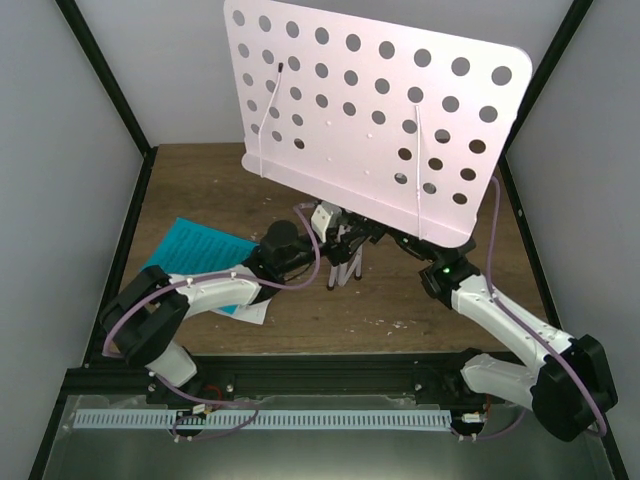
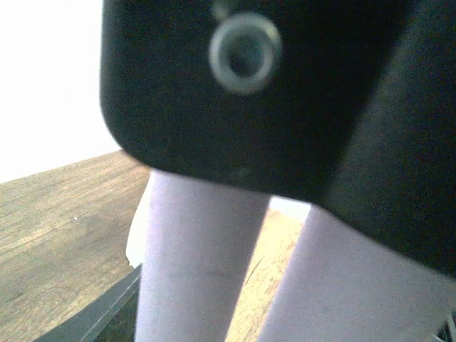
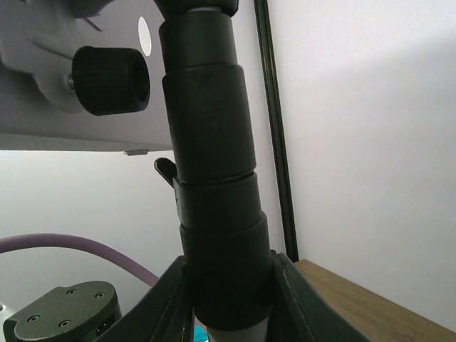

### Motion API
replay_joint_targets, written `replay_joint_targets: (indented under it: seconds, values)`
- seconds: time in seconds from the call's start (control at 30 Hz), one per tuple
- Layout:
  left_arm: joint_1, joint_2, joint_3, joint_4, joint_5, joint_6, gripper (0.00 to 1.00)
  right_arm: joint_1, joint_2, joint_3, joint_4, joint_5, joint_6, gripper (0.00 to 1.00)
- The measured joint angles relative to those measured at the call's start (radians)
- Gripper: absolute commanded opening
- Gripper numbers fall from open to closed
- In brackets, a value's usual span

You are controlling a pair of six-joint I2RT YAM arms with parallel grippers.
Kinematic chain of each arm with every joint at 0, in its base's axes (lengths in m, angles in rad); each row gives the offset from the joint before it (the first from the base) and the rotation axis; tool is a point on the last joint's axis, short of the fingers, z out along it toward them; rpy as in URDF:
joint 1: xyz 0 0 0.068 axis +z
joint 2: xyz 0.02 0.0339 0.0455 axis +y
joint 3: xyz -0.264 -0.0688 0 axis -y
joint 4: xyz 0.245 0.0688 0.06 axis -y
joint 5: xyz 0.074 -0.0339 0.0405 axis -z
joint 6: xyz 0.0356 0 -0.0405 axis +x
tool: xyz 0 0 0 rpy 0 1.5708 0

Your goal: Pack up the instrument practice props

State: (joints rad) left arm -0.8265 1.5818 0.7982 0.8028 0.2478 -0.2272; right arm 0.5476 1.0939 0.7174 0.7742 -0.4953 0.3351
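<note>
The pale pink music stand (image 1: 380, 110) is upright over the middle of the table, its perforated desk filling the upper part of the top view. My right gripper (image 1: 402, 238) (image 3: 228, 303) is shut on the stand's black post (image 3: 210, 164), one finger on each side of the lower collar. My left gripper (image 1: 338, 258) is at the folded legs (image 2: 199, 263), which fill the left wrist view under a black hub. Its fingers do not show clearly. The teal booklet (image 1: 195, 248) lies flat under my left arm.
Black frame posts (image 1: 110, 90) and pale walls close in the wooden table (image 1: 200, 180) on the left, right and back. A black rail (image 1: 330, 375) runs along the near edge by the arm bases. Purple cables (image 1: 300, 270) loop off both arms.
</note>
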Motion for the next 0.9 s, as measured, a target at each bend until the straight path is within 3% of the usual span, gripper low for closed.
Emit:
replay_joint_targets:
  seconds: [0.23, 0.57, 0.9]
  values:
    - [-0.007, -0.035, -0.001, -0.058, -0.024, -0.009, 0.00, 0.003, -0.016, 0.020, -0.066, 0.022, 0.002, 0.01]
    - [0.015, -0.252, 0.012, -0.430, -0.045, -0.078, 0.00, 0.016, 0.076, 0.293, -0.449, 0.031, 0.057, 0.01]
    - [0.010, -0.443, -0.051, -0.767, -0.047, -0.141, 0.00, -0.011, 0.164, 0.203, -0.463, 0.053, 0.232, 0.02]
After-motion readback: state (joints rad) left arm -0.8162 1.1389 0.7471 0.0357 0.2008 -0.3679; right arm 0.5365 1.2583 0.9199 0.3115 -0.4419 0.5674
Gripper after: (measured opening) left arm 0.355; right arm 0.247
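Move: The left hand's fingers are already around the music stand's folded legs, and the right hand already grips the black upper pole. From the left hand the blue folder lies on the table about 36 cm left, 9 cm ahead and 25 cm below; the white sheets are some 25 cm left, 3 cm back, equally low. From the right hand the desk's middle is roughly 12 cm ahead, 5 cm right and 17 cm above. Both hands keep hold of the music stand and swing it between them. The left carries the legs about 8 cm left and 5 cm back, finally sinking slightly, its wrist rolling some 20 degrees, and its fingers close further around the legs at the end. The right takes the pole forward and, after a small rise, down, each about 6 cm, rolling some 30 degrees with its top going forward. ##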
